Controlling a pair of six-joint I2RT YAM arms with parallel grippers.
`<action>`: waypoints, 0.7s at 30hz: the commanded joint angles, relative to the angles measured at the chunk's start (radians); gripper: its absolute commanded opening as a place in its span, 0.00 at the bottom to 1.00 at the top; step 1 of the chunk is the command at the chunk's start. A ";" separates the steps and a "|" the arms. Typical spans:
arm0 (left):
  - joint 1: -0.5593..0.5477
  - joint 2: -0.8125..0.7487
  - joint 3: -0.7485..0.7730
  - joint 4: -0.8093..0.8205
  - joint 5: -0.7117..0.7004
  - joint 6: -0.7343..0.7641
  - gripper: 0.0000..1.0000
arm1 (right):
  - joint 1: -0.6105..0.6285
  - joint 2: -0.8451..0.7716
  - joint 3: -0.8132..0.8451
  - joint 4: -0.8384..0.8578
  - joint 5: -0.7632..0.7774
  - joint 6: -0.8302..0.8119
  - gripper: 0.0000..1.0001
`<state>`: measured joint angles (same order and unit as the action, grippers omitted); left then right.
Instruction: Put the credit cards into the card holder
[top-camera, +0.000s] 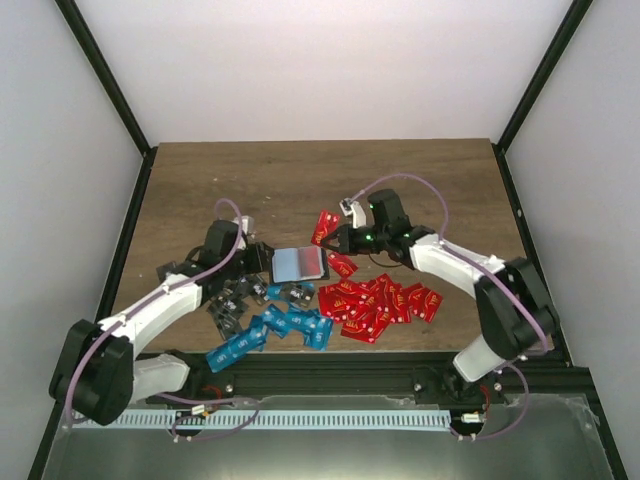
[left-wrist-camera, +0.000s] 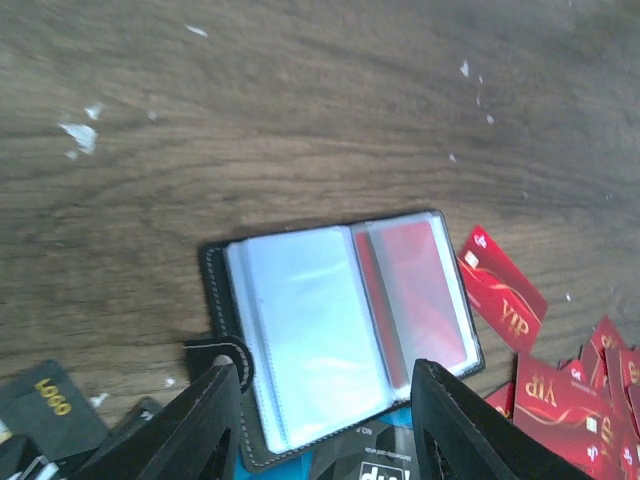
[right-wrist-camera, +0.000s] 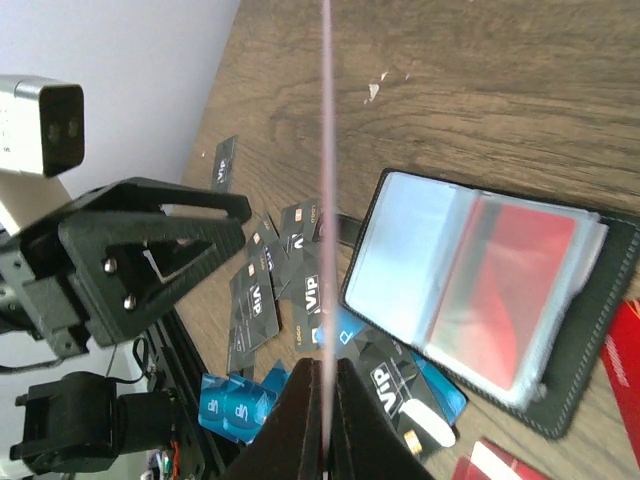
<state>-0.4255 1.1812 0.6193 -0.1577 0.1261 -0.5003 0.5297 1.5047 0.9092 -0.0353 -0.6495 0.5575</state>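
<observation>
The card holder (top-camera: 298, 263) lies open on the table, its pale clear sleeves up; the right-hand sleeve holds a red card (left-wrist-camera: 415, 290). My left gripper (left-wrist-camera: 325, 425) is open, its fingers (left-wrist-camera: 195, 420) straddling the holder's (left-wrist-camera: 300, 330) near edge by the strap tab; I cannot tell whether they touch it. My right gripper (right-wrist-camera: 325, 420) is shut on a red credit card (top-camera: 325, 228), seen edge-on as a thin pink line (right-wrist-camera: 326, 200), just right of the holder (right-wrist-camera: 490, 290). Loose credit cards lie around: red (top-camera: 380, 300), blue (top-camera: 275, 330) and dark (top-camera: 225, 305).
Dark VIP cards (right-wrist-camera: 255, 300) and blue ones (right-wrist-camera: 230, 405) lie partly under the holder's near edge. Red cards (left-wrist-camera: 500, 295) spread to its right. The left gripper (right-wrist-camera: 150, 240) stands close beside the holder. Black frame posts and white walls enclose the wooden table (top-camera: 300, 180).
</observation>
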 joint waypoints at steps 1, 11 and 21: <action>0.002 0.070 0.002 0.067 0.117 0.037 0.49 | -0.011 0.148 0.120 0.005 -0.173 -0.017 0.01; -0.034 0.185 0.005 0.151 0.216 0.039 0.48 | -0.010 0.368 0.223 -0.043 -0.245 -0.007 0.01; -0.045 0.275 0.038 0.110 0.042 0.028 0.46 | 0.021 0.452 0.259 -0.074 -0.220 -0.009 0.01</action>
<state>-0.4675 1.4521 0.6247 -0.0402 0.2684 -0.4713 0.5385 1.9350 1.1206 -0.0887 -0.8680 0.5583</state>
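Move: The open card holder lies between my hands. Its middle is about 4 cm ahead and 7 cm left of my right hand, some 15 cm below, and about 4 cm ahead and 7 cm right of my left hand, 11 cm below. From my right hand, a loose red card lies 4 cm ahead and 3 cm right, and the red pile 5 cm back and 10 cm right. A black VIP card lies about 7 cm nearer me than the holder's middle. Still pinching the red card, I bring my right hand down about 9 cm and some 4 cm left, over the holder's right half, rolling its forward side down nearly 20 degrees. My left hand, fingers empty and staying half open, sinks about 6 cm and goes 4 cm right towards the holder, tipping slightly downward and turning about 10 degrees clockwise. ##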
